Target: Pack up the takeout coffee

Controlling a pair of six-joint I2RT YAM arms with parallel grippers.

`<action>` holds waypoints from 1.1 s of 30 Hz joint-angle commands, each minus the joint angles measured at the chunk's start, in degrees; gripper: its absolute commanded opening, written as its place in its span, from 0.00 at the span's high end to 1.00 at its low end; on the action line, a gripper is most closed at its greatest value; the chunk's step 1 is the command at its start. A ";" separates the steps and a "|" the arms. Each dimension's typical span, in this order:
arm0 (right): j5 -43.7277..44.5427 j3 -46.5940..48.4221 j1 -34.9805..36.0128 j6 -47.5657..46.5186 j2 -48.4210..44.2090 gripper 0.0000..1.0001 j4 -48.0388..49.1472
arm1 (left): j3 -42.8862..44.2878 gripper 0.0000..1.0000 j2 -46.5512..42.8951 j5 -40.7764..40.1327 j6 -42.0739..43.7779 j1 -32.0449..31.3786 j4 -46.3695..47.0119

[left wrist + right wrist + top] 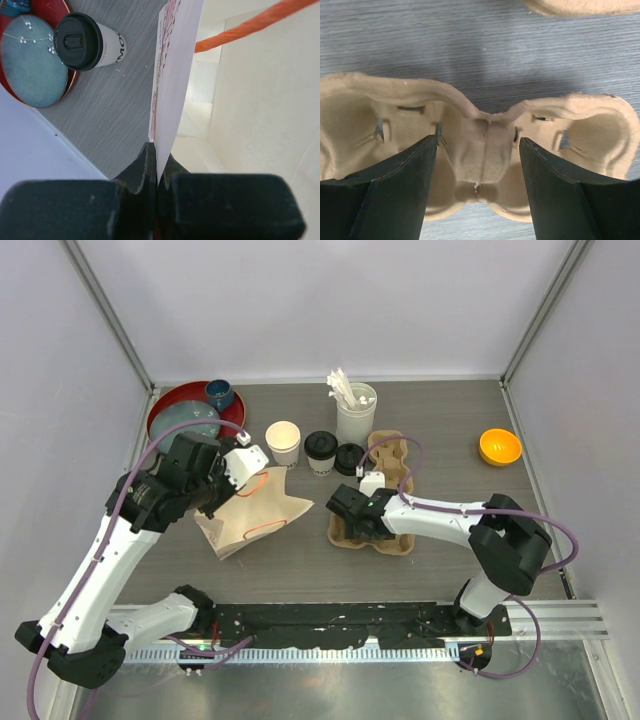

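A white paper bag (pixel 252 518) with orange handles lies left of centre. My left gripper (pixel 252 472) is shut on its upper edge, and the left wrist view shows that paper edge (pixel 172 75) pinched between the jaws of the left gripper (pixel 159 152). Behind the bag stand an open white cup (pixel 283 440) and a lidded cup (pixel 321 450) (pixel 87 42), with a loose black lid (pixel 349 458) beside them. My right gripper (pixel 342 508) (pixel 479 142) is open low over a tan pulp carrier (pixel 372 530) (pixel 480 160), its fingers astride the centre ridge.
A white cylinder of sticks (pixel 355 412) stands at the back. A second tan carrier (pixel 392 455) (pixel 580 5) lies behind the first. A red tray (pixel 165 405) with a blue plate (pixel 32 60) and a blue bowl (pixel 219 393) sits back left. An orange bowl (pixel 499 446) is at the right.
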 commanded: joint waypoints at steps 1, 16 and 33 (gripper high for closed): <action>-0.17 -1.08 -1.15 0.18 -0.14 0.29 5.75 | 2.23 1.00 -0.27 1.11 0.21 0.15 0.80; 3.96 -0.47 -0.63 -5.80 -4.78 0.52 2.77 | 3.55 1.00 0.52 0.93 0.21 0.07 0.36; 20.13 21.94 15.35 -32.57 -26.06 0.57 3.10 | 2.67 1.00 0.34 1.11 -2.17 0.15 0.80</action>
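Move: The cup carrier to grasp sits right at the open right gripper: its middle divider is between the fingers, about 1 cm ahead and 1 cm below. The second carrier lies some 17 cm ahead and 5 cm right of this hand, the black lids about 18 cm ahead and 5 cm left. The paper bag, held up by the left gripper, has its middle about 26 cm left. From the left hand, the carrier to grasp is roughly 32 cm right, 2 cm ahead and 24 cm below. Close the right gripper on the carrier's middle divider while easing it about 1 cm forward and barely down. Once the divider is pinched, lift the carrier fast, some 22 cm straight up with a slight drift left towards the bag late on, swinging the fingertips up and forward about 30 degrees and turning the hand a little counter-clockwise. Keep the left gripper still, shut on the bag's edge. ##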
